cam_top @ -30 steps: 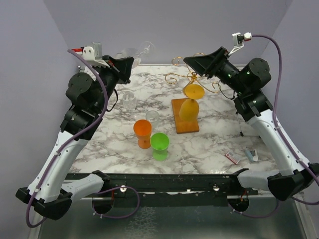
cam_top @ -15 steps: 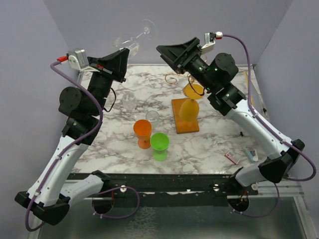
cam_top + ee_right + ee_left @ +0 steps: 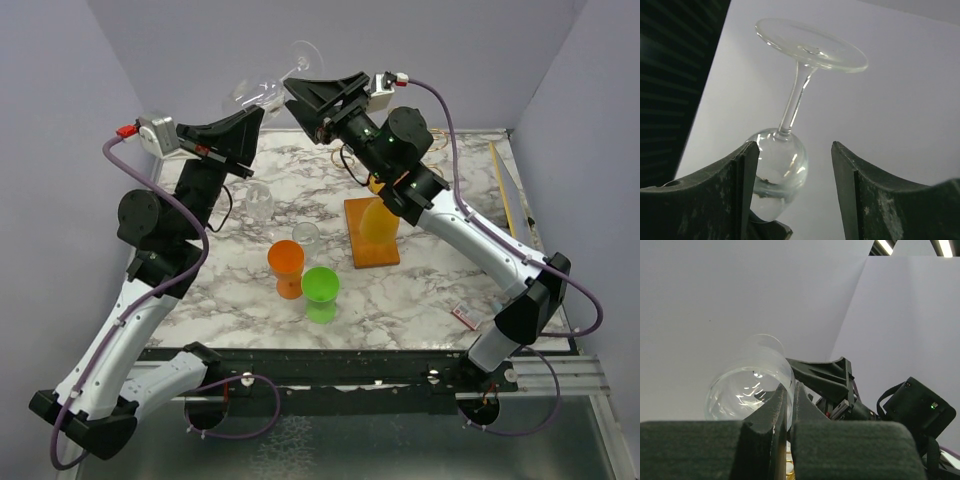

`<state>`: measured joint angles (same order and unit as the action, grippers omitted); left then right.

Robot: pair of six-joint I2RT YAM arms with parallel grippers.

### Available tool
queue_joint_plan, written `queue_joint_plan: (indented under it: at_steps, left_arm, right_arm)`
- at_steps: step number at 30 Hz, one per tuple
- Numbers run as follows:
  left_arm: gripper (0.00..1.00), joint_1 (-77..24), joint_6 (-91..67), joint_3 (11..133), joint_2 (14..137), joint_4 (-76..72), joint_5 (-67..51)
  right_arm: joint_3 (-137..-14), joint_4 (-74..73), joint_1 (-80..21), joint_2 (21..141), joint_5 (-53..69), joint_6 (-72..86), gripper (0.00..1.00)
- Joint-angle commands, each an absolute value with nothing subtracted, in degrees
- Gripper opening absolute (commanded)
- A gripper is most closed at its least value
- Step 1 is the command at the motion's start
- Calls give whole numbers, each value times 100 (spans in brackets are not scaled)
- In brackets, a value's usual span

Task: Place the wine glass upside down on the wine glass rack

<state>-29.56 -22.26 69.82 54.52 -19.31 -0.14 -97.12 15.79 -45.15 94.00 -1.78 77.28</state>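
A clear wine glass hangs high over the back of the table, tilted with its foot up. My left gripper is shut on the bowl's rim, which shows left of centre in the left wrist view. My right gripper is open beside the glass. In the right wrist view the bowl sits just inside the left finger, with the stem and foot above it. The wine glass rack shows its wooden base, and a yellow glass hangs upside down on it. The right arm hides most of the rack's wires.
An orange cup and a green cup stand in the middle of the marble table. Two clear glasses stand behind them. A small red-and-white item lies at the front right. A thin yellow rod lies along the right edge.
My left arm has lifted the wine glass higher and a little to the right. My right arm has swung left from over the rack, and its open fingers now reach the glass.
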Motion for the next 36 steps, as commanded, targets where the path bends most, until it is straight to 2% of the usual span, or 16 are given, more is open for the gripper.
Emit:
queue_joint_plan:
  at_steps: [1,13,21,24,27,34,36]
  left_arm:
    - [0,-2935,-2149,6847,5224,-2406,-229]
    - [0,-2936,-2215,6661,4982,-2456,-329]
    - [0,-2936,-2266,6635,4908,-2492,-384]
    - [0,-2936,-2304,6624,4895,-2487,-403]
    - [0,-2936,-2364,6568,4862,-2487,-454]
    - [0,-2936,-2475,6386,4724,-2487,-480]
    - [0,-2936,-2502,6335,4677,-2487,-473]
  right_arm:
    - [-9942,2164,-4633,9506,-492,8119,63]
    - [-10502,1389,-4637,9777,-690,8451,46]
    - [-10612,1237,-4683,9788,-929,8284,48]
    - [-10643,1281,-4677,9828,-997,8253,43]
    - [-10619,1450,-4682,9867,-1035,8246,34]
    - [-10613,1737,-4679,9956,-1094,8297,26]
    - [-10646,1741,-4684,9975,-1098,8315,20]
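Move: The clear wine glass is already in the left hand, pinched at its rim. Its stem lies about 6 cm ahead of the left hand, 5 cm to the right and 5 cm above. From the open right hand, the stem is roughly 4 cm ahead, 1 cm to the left and 3 cm up. From there the rack's hub is some 5 cm ahead, 18 cm to the right and 18 cm below, and the hanging yellow glass is 18 cm to the right, level fore and aft, 26 cm below. The right hand first rises about 3.5 cm with a slight roll, then eases forward some 2 cm while sinking back a little, bringing its parted fingers around the stem just short of the foot and closing them from about two-thirds open to a quarter. Meanwhile the left hand keeps its shut grip on the rim and draws back about 3 cm, carrying the glass back so that the stem comes in between the right fingers. ##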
